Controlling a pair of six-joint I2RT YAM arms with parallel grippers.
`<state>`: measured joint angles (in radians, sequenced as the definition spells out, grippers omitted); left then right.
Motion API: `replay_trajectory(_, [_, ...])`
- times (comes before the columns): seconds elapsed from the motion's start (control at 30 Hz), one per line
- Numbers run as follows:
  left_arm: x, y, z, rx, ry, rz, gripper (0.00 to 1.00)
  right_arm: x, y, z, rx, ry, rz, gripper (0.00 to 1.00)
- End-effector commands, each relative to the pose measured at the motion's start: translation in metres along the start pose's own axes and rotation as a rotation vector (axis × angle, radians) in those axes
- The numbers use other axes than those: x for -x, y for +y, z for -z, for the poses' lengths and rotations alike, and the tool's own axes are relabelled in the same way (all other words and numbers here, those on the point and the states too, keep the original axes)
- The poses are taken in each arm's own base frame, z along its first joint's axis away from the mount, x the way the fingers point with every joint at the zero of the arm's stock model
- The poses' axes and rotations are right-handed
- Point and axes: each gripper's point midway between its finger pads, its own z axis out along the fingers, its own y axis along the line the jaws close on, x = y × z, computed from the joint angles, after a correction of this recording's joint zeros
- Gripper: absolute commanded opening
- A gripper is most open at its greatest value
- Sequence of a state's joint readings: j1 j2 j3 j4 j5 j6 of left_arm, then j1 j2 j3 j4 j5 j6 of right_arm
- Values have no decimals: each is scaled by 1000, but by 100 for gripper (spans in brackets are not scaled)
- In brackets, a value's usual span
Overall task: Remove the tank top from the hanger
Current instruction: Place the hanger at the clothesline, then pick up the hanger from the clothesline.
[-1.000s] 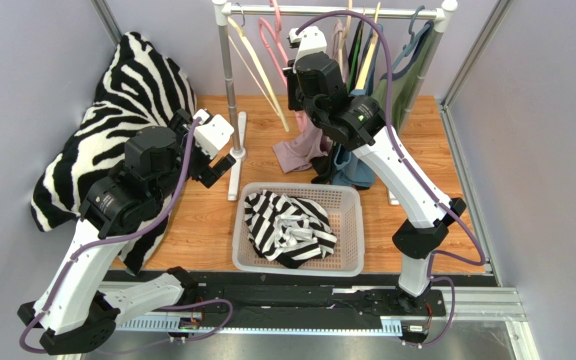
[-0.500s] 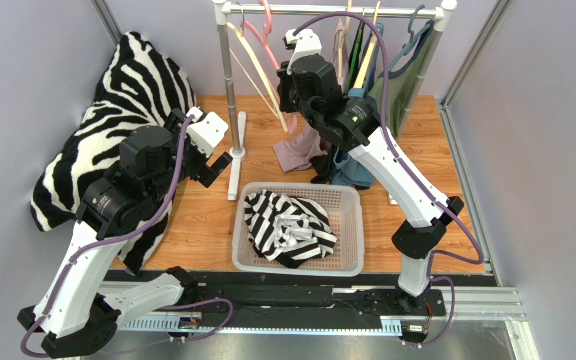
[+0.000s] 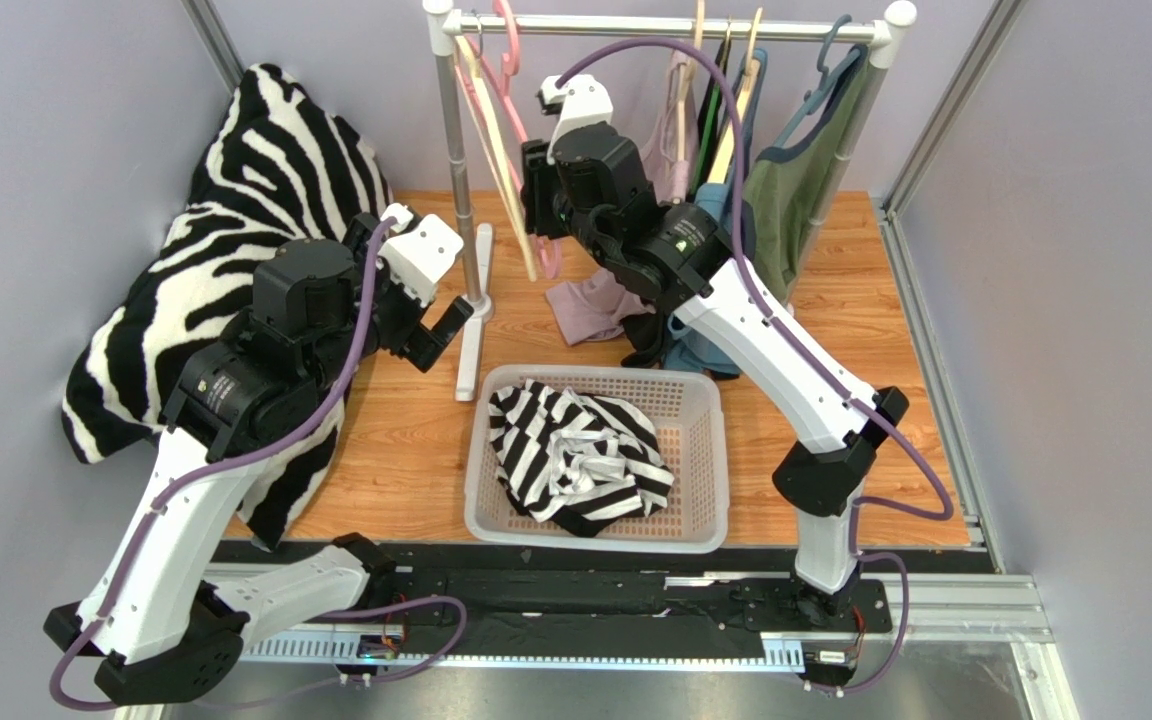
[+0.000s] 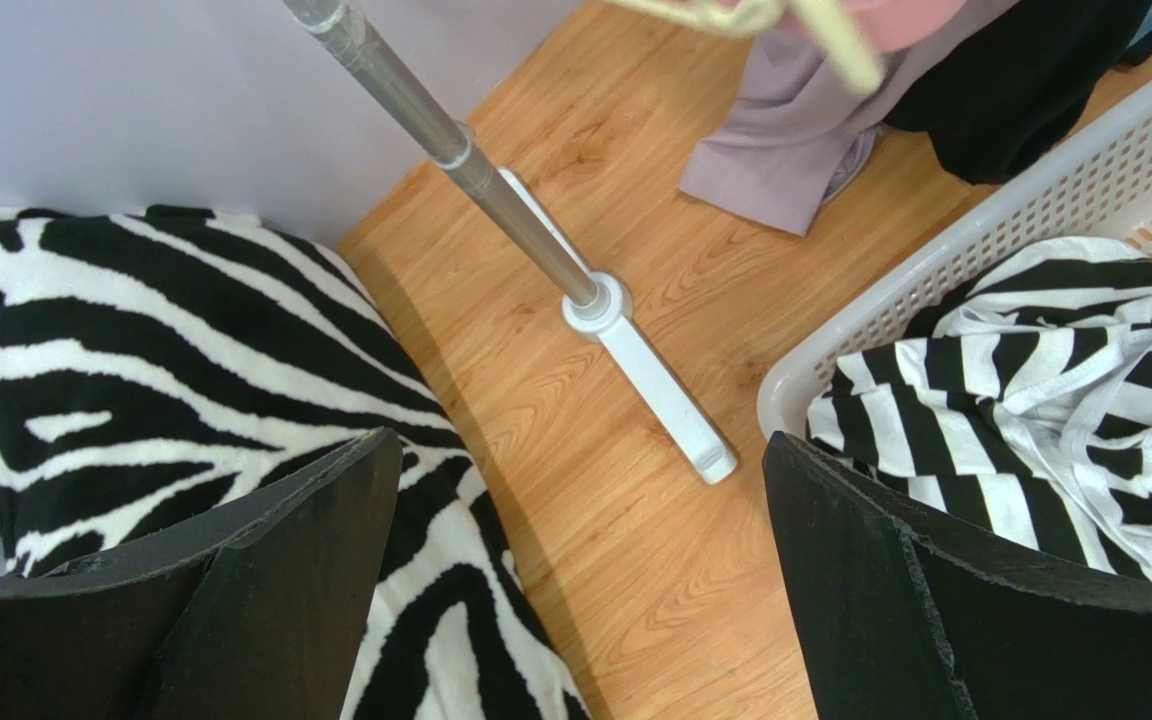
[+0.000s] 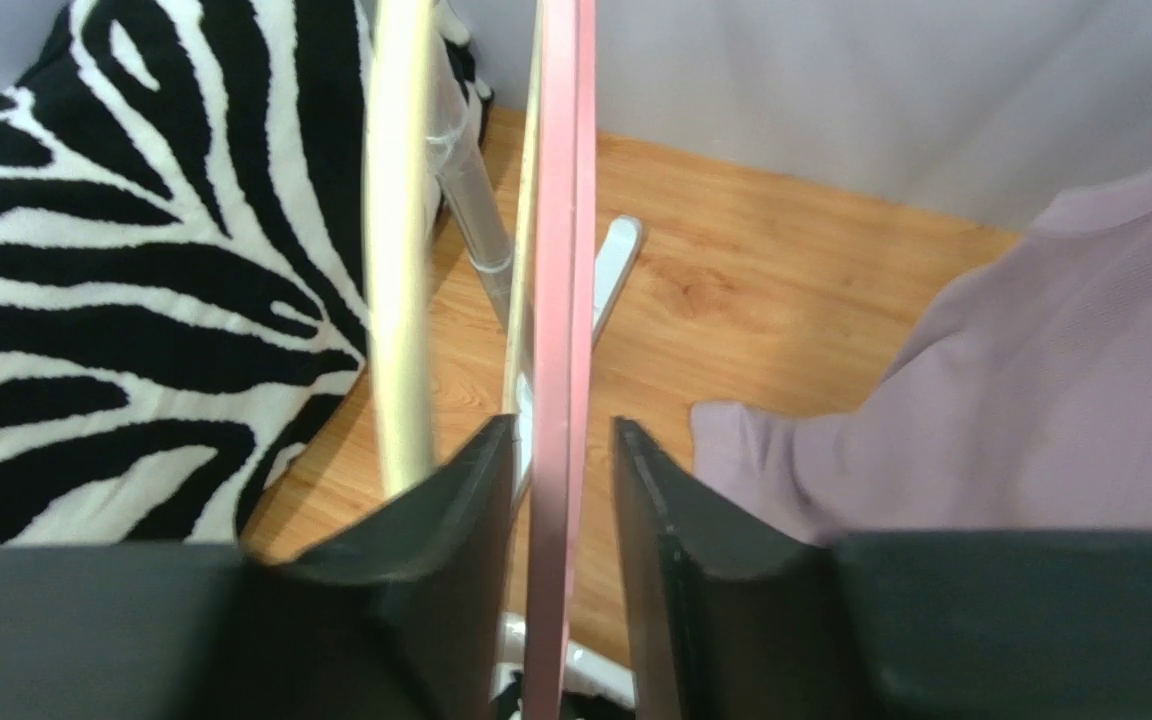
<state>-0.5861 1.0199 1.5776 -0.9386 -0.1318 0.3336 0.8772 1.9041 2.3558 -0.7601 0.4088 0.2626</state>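
A mauve tank top (image 3: 597, 308) hangs from the rail, and also shows at the right of the right wrist view (image 5: 1048, 390). The pink hanger (image 3: 515, 83) hangs bare from the rail beside a cream hanger (image 3: 489, 128). My right gripper (image 3: 537, 195) stands around the pink hanger's bar (image 5: 564, 225), its jaws slightly apart, with a thin gap on each side of the bar (image 5: 563, 435). The left gripper (image 3: 425, 285) hovers wide open over the floor near the rack's foot (image 4: 575, 450), holding nothing.
A white basket (image 3: 705, 450) with a striped garment (image 3: 575, 458) sits in front of the rack. A zebra cushion (image 3: 259, 165) fills the left side. The rack pole (image 3: 455, 165) and its foot (image 4: 657, 390) stand nearby. Several dark and green garments (image 3: 808, 165) hang at the rail's right.
My right arm slid the pink hanger left along the rail, up against the cream hanger, and its jaws eased apart. The left arm barely shifted.
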Motion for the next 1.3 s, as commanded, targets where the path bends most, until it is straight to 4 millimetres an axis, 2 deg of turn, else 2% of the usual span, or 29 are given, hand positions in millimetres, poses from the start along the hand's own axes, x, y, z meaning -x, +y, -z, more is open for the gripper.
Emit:
replay_trajectory(0.0, [13, 3, 9, 4, -48, 38, 99, 5, -15, 27, -26, 14, 46, 53])
replay_trajectory(0.07, [13, 3, 8, 0, -47, 39, 99, 7, -24, 37, -44, 8, 59, 59])
replay_trajectory(0.13, [13, 3, 7, 2, -44, 41, 99, 24, -33, 59, -39, -32, 43, 66])
replay_trajectory(0.17, [13, 4, 8, 4, -44, 42, 99, 23, -37, 64, -45, -28, 48, 67])
replay_trajectory(0.23, [14, 5, 9, 7, -46, 43, 99, 36, -47, 82, -52, -61, 36, 68])
replay_trajectory(0.33, [14, 5, 10, 5, -49, 48, 99, 39, -60, 95, -70, -69, 33, 68])
replay_trajectory(0.43, [13, 6, 9, 4, -44, 51, 99, 37, -73, 102, -90, -56, 35, 68])
replay_trajectory(0.6, [12, 5, 9, -4, -42, 60, 99, 31, -96, 102, -119, -27, 4, 68])
replay_trajectory(0.77, [12, 4, 10, -13, -43, 72, 99, 14, -111, 96, -135, 24, -22, 68])
replay_trajectory(0.83, [11, 3, 10, -16, -44, 73, 99, 13, -117, 100, -154, 26, -20, 68])
replay_trajectory(0.87, [10, 3, 9, -19, -40, 74, 99, 6, -119, 99, -162, 42, -13, 69])
replay_trajectory(1.03, [9, 1, 11, -29, -45, 80, 99, 0, -138, 114, -217, 41, -1, 70])
replay_trajectory(1.07, [9, 1, 11, -28, -45, 81, 99, -5, -143, 115, -234, 52, 5, 70])
replay_trajectory(1.27, [10, 0, 12, -38, -50, 91, 99, -8, -176, 128, -301, 52, -9, 70])
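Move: The pink hanger, emptied of its tank top, is between the right hand's parting fingertips, with a bare wooden hanger about 4 cm to the left. The near arm of the lilac top's hanger lies some 17 cm to the right, about 3 cm back and 2 cm lower; the blue top's hanger is about 24 cm to the right and level fore and aft. From the left hand, the lilac top's hanger is about 28 cm right and 12 cm ahead, slightly higher. The right hand opens its fingers the rest of the way to let go of the pink hanger on the rail, dipping and drawing back a little, then swings to its right in an arc that climbs about 8 cm from that dip. It comes down again past the pink hanger to the lilac top's hanger, ending some 18 cm right of and 4 cm back from where it began, turned about 15 degrees clockwise, the fingers still wide with that hanger's near arm close inside the left finger. ##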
